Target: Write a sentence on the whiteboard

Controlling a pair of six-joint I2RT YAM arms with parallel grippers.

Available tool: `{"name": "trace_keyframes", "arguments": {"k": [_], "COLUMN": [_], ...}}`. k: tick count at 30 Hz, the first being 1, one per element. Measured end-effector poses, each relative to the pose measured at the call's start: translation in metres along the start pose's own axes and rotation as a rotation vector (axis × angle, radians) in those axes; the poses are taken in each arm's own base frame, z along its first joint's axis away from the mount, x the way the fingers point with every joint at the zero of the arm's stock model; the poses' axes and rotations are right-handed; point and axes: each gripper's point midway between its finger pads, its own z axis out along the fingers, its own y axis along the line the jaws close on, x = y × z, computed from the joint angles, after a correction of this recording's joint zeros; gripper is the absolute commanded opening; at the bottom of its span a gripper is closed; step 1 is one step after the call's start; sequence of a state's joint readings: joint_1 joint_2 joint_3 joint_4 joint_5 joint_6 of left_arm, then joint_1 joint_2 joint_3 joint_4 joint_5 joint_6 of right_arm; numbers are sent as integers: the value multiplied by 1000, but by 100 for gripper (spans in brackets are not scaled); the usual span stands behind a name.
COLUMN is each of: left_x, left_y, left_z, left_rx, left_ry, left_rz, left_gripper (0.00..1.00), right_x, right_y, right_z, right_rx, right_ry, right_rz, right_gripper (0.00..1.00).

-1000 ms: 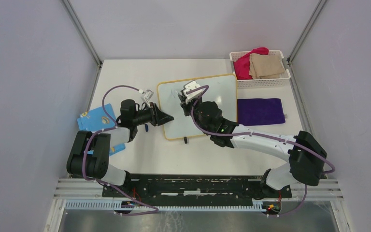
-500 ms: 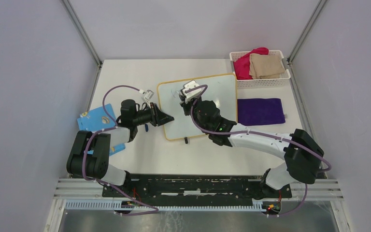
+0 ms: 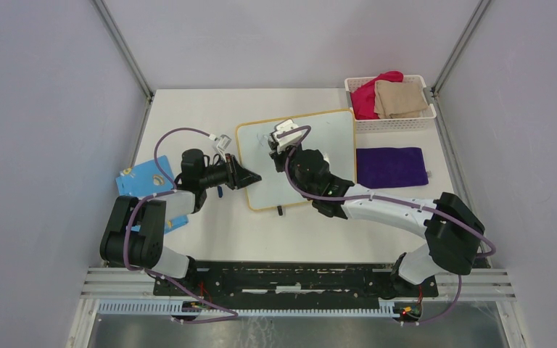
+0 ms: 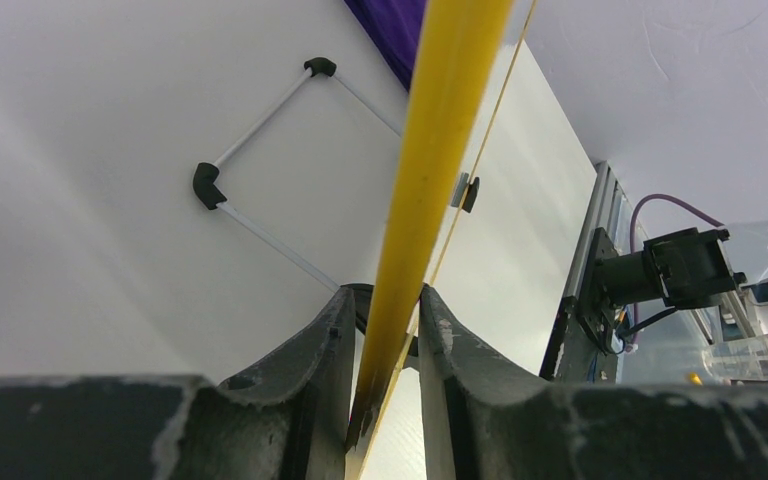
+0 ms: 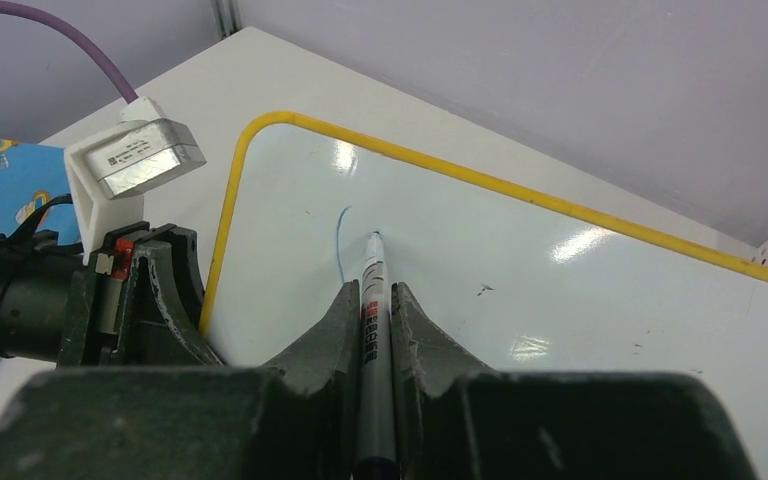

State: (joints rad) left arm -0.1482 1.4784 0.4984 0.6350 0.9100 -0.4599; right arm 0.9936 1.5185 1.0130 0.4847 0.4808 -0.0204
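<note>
The whiteboard (image 3: pixel 330 138), glossy white with a yellow rim, lies tilted mid-table. My left gripper (image 3: pixel 251 177) is shut on its left edge; the left wrist view shows the yellow rim (image 4: pixel 440 150) pinched between both fingers (image 4: pixel 385 300). My right gripper (image 3: pixel 281 154) hovers over the board's upper left, shut on a grey marker (image 5: pixel 373 300) whose tip (image 5: pixel 374 238) touches the board (image 5: pixel 560 300). Of the sentence, only one thin curved blue stroke (image 5: pixel 341 240) shows, just left of the tip.
A white basket (image 3: pixel 418 121) with red and tan cloths stands at the back right, and a purple cloth (image 3: pixel 392 167) lies in front of it. A blue card (image 3: pixel 143 177) lies at the left under my left arm. A black foot (image 3: pixel 279 210) pokes out at the board's near edge.
My right arm has crept slightly left and away with the marker, its elbow swinging left. The left gripper and the board have stayed put.
</note>
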Motion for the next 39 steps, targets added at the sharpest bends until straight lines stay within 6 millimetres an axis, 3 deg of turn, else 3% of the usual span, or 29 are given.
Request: {"name": "trace_keyframes", "arguments": {"k": [13,22,25,30,36,39], "left_x": [-3,-2,0,2,5,4], "left_y": [1,0,-1,-1,8,9], "left_z": [1,2,1,1,1,1], "left_rx": [-6,0,3,3,-49,-55], "left_ry": [-8,-3,5,16,22,22], "left_rz": [8,16,15,14,-19,-22], "left_gripper": [5,6,16,50,55,51], "right_x": [27,32,35,37,15,-6], "right_y": [11,26,35,41,34,22], "right_z": [-8,-14,-16,-19,-33,-45], "right_rx": [-66,-127,-156,-182,-197,-181], "right_ry": [44,58,67,79,43,-7], "right_rz": [11,30,33,39,61,75], "right_gripper": [0,0,0,0,0,0]}}
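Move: The right hand holds the marker with its tip on the whiteboard. Its fingers point forward and left, and the unfinished blue stroke is about 3 cm ahead, 4 cm left and 1 cm below. The board's left edge has its middle roughly 9 cm left, 1 cm back and 7 cm below; a dark smudge lies some 5 cm ahead, 4 cm right and 3 cm lower. From the left hand, gripping that edge, the stroke is about 8 cm ahead, 4 cm right and 9 cm up. Down and back along the sloping board, some 4 cm each way and 2 cm to the left, the right hand draws the marker tip beneath the first stroke, turning about 10 degrees counter-clockwise. It then lifts about 4 cm, backing off and swinging slightly right, so the tip comes off the board. Late on, the left fingers open partway at the left edge, dipping about 1 cm. ##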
